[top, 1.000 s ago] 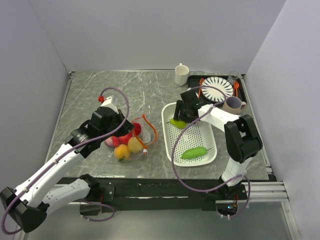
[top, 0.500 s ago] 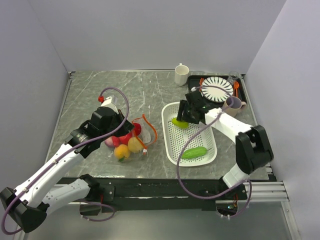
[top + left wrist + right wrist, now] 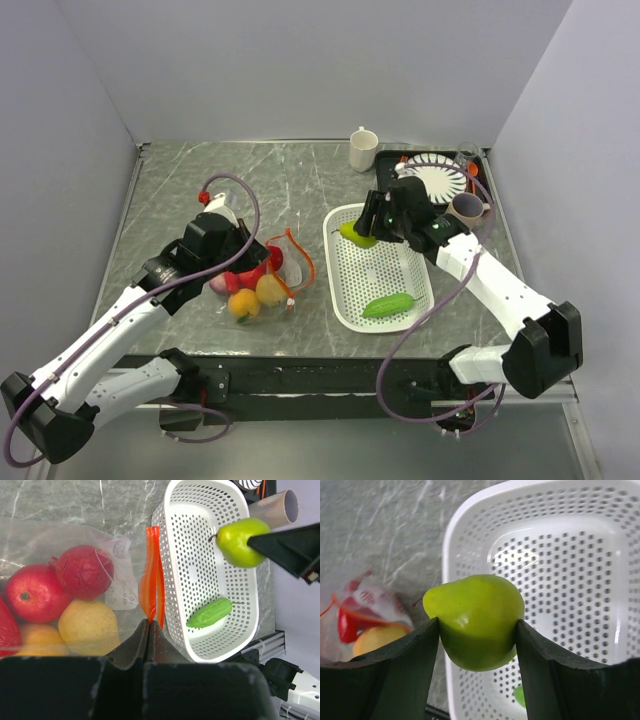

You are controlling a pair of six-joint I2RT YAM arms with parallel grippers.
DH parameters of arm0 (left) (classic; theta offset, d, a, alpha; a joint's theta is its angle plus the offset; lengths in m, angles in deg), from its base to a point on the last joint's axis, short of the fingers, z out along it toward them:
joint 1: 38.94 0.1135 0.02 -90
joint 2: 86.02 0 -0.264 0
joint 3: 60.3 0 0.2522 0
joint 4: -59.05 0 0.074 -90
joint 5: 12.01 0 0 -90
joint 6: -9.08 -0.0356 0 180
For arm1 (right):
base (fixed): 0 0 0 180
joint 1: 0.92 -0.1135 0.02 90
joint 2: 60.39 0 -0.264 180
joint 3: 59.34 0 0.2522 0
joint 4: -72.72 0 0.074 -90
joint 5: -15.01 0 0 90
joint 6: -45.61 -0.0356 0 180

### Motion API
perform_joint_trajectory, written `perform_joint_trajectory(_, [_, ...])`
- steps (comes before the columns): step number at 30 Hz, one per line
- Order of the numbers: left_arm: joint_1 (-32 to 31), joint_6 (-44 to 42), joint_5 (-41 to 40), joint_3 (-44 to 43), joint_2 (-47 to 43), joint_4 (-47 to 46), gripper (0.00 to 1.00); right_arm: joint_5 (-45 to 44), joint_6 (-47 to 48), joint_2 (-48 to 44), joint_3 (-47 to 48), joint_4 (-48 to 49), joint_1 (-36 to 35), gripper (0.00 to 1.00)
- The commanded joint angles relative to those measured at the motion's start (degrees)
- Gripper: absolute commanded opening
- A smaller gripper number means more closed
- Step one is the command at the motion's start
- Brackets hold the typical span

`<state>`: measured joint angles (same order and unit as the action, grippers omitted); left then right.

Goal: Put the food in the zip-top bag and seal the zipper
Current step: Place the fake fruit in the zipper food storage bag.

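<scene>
The clear zip-top bag [image 3: 252, 285] lies left of centre with red, yellow and orange food [image 3: 87, 625] inside. Its orange-red zipper [image 3: 152, 575] stands open in a loop. My left gripper [image 3: 149, 622] is shut on the left side of the zipper. My right gripper [image 3: 477, 625] is shut on a green pear [image 3: 477, 620], held above the far left corner of the white basket [image 3: 334, 272]. From the left wrist view the pear [image 3: 242, 541] hangs over the basket's rim. A green cucumber [image 3: 388, 305] lies in the basket's near end.
A white mug [image 3: 363, 149] stands at the back. A black tray at the back right holds a striped plate [image 3: 437, 178] and orange cutlery. A brownish cup [image 3: 465, 208] sits just in front of the tray. Grey walls close in both sides.
The right gripper has closed on the pear and lifted it off the basket floor, with the arm swinging out to the right. The left arm and the bag have not moved.
</scene>
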<state>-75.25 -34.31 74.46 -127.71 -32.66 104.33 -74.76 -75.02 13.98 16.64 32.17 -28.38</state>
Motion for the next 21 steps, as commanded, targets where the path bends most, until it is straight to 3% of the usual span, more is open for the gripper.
perform_joint_trajectory(1, [-0.2,-0.2,1.5,-0.3,0.3,-3.8,0.01,2.1,-1.4,-2.4,0.4,-0.5,-4.8,0.36])
perform_joint_trajectory(21, [-0.2,-0.1,2.3,0.5,-0.4,-3.8,0.01,5.3,-8.6,9.2,8.4,6.7,-20.9,0.39])
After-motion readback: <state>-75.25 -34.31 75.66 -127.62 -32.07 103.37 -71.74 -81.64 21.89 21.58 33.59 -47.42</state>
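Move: The bag's open mouth, ringed by the orange zipper, lies about 16 cm to the right hand's left, some 3 cm back and roughly 10 cm below. The basket's middle is about 5 cm to its right, 1 cm ahead and 16 cm down. In the bag, the yellow fruit lies around 21 cm left, 6 cm back and 14 cm down. From the left hand, the mouth's middle is about 6 cm right, 1 cm ahead and 3 cm lower. Still pinching the green fruit between its fingertips, the right hand carries it almost level out over the basket's left rim, some 12 cm left and 7 cm back, towards the bag's mouth, turning about 15 degrees counter-clockwise and tipping slightly down. The left hand keeps its closed grip on the zipper edge, holding the mouth open. ##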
